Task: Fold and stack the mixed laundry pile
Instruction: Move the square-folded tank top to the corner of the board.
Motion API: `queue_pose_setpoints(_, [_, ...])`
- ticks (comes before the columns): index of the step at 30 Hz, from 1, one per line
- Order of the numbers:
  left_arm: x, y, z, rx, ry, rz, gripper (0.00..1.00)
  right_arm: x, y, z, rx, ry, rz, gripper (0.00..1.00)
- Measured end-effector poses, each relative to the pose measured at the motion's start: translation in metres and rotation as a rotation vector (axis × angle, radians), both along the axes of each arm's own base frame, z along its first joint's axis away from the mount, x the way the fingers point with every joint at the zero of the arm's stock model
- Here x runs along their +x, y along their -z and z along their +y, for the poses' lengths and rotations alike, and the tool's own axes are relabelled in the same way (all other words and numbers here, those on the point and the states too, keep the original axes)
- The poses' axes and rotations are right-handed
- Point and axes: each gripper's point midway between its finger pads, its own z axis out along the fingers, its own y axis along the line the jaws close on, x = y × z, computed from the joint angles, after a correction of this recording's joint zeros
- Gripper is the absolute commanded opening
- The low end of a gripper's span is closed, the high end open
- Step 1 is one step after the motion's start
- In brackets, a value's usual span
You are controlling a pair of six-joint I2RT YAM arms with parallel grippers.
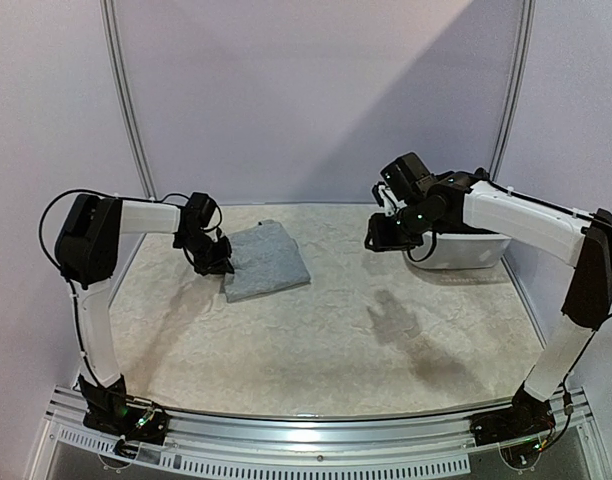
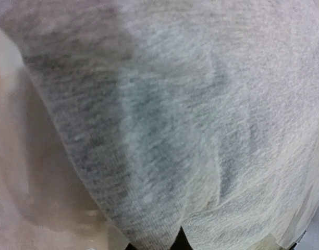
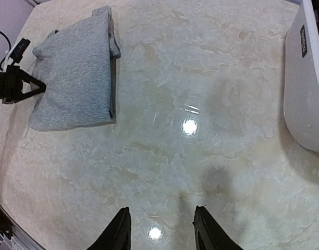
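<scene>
A light grey top [image 1: 267, 262], folded into a rectangle, lies on the table at the back left. It also shows in the right wrist view as the grey top [image 3: 76, 78]. My left gripper [image 1: 214, 260] is at its left edge, jaws closed to a point on the cloth edge. In the left wrist view the grey knit [image 2: 164, 120] fills most of the frame and folds converge toward the hidden jaws at the bottom. My right gripper [image 3: 162, 229] hangs open above bare table at the back right, with nothing between its fingers [image 3: 119, 229].
A white plastic laundry basket [image 1: 468, 250] stands at the back right, just behind my right gripper [image 1: 378, 235]; its wall [image 3: 305, 88] fills the right side of the right wrist view. The marbled tabletop [image 1: 366, 330] spreads between the arms.
</scene>
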Motion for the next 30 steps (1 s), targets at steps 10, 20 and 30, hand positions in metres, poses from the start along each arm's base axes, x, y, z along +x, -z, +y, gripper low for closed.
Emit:
queue_pose_setpoints(10, [0.046,-0.013,0.053,0.100,0.056,-0.044,0.00,-0.013,0.008,-0.015,-0.068,0.002,0.044,0.41])
queue_pose_setpoints(20, [0.080,-0.014,0.137,0.233,0.014,-0.015,0.00,-0.017,0.010,-0.019,-0.086,0.000,0.062,0.40])
queue_pose_setpoints(30, [0.077,-0.024,0.193,0.365,-0.123,0.041,0.78,-0.020,0.011,-0.021,-0.093,0.003,0.076,0.40])
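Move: The board's far left corner, where the tank top is being taken, lies about 22 cm ahead of the left hand and 31 cm to its left, a centimetre or so lower. The left fingers already pinch the left edge of the square-folded tank top; its middle is about 3 cm ahead and 14 cm to their right, about 1 cm below. From the right hand the corner is roughly 30 cm ahead, 80 cm left and 19 cm below. Forward and left together at first, then mostly left, the left hand drags the tank top by its pinched left edge towards the board's corner, some 20 cm in all and rising slightly. The wrist rolls about 20 degrees until the fingers point nearly straight down, and right at the end they open. The right hand eases back and right about 3 cm, touching nothing. ##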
